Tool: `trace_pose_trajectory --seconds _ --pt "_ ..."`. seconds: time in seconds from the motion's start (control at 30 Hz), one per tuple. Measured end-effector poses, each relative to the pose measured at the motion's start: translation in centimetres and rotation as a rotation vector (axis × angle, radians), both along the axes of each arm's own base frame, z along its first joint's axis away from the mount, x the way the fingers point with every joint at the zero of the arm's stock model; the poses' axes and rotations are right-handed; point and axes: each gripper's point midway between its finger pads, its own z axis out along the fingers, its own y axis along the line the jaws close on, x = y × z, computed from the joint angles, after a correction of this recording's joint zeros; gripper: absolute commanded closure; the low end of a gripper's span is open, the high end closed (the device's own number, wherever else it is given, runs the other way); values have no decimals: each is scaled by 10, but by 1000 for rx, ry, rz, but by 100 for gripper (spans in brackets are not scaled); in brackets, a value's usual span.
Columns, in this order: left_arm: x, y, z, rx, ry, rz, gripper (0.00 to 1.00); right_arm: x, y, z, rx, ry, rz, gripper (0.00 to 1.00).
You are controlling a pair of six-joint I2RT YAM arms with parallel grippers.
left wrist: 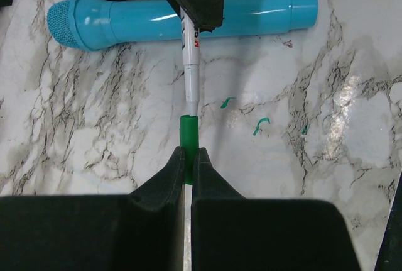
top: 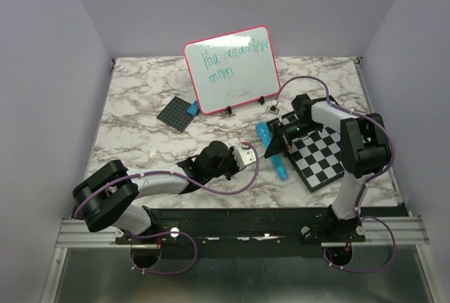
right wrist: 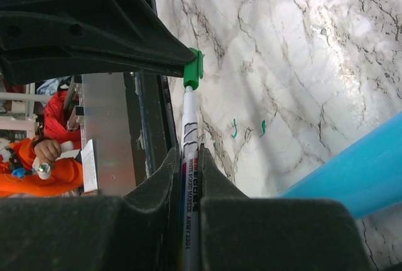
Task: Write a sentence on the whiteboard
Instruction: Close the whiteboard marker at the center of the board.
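Observation:
The whiteboard [top: 232,69] with its pink-red frame stands propped at the back of the table. On it is the sentence [top: 228,60], two lines of green-teal scrawl. My right gripper [right wrist: 190,154] is shut on the white barrel of a whiteboard marker [right wrist: 190,120]. My left gripper [left wrist: 189,151] is shut on the marker's green cap [left wrist: 188,129]. The marker [left wrist: 190,70] runs straight from the right gripper's jaws into the cap, and its tip is hidden inside. Both grippers meet low over the marble in front of the board, left gripper [top: 247,155] facing right gripper [top: 275,145].
A teal toy microphone [left wrist: 176,16] lies on the table right beside the marker, under the right gripper. A black-and-white checkered board [top: 327,152] lies at the right. A dark grey plate [top: 177,113] carrying a blue brick sits left of the whiteboard. Small green marker strokes [left wrist: 260,124] stain the marble.

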Motion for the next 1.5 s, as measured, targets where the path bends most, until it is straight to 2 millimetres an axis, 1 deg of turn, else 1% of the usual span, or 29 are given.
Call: trace_pose_trajectory --seconds 0.47,0.73,0.9,0.93,0.97,1.03,1.07,1.3,1.5 --pt "-5 -5 2 -13 13 -37 100 -5 5 -2 -3 7 23 99" --pt "-2 -12 6 -21 12 -45 100 -5 9 -5 -4 16 34 99" --pt "2 -18 4 -17 20 -48 100 -4 8 -7 -13 15 35 99" --pt "3 -20 3 -13 25 -47 98 -4 8 -8 -17 15 34 99" --pt "4 -21 2 -11 28 -46 92 -3 7 -9 -21 13 33 99" --pt "5 -23 -1 -7 39 -42 87 -2 6 -11 -29 6 33 99" --pt "6 -23 -1 -7 43 -40 82 -1 6 -12 -32 4 32 99" --pt "7 -25 2 -18 51 -32 70 -2 7 -11 -29 5 35 99" --pt "8 -26 15 -55 43 -13 65 -4 9 -10 -24 8 44 99"
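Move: The left hand holds the green cap, just started over the tip of the marker, whose middle lies about 8 cm to its right and 3 cm ahead, slightly above. The cap sits roughly 8 cm left of the right hand, 3 cm back and 2 cm lower. The blue microphone lies below, about 10 cm right of the left hand and 4 cm ahead; the checkered board's middle is some 27 cm right and 7 cm ahead. Left hand pushes the cap about 2.5 cm rightward onto the right-held marker, then opens and rises some 1.5 cm. ##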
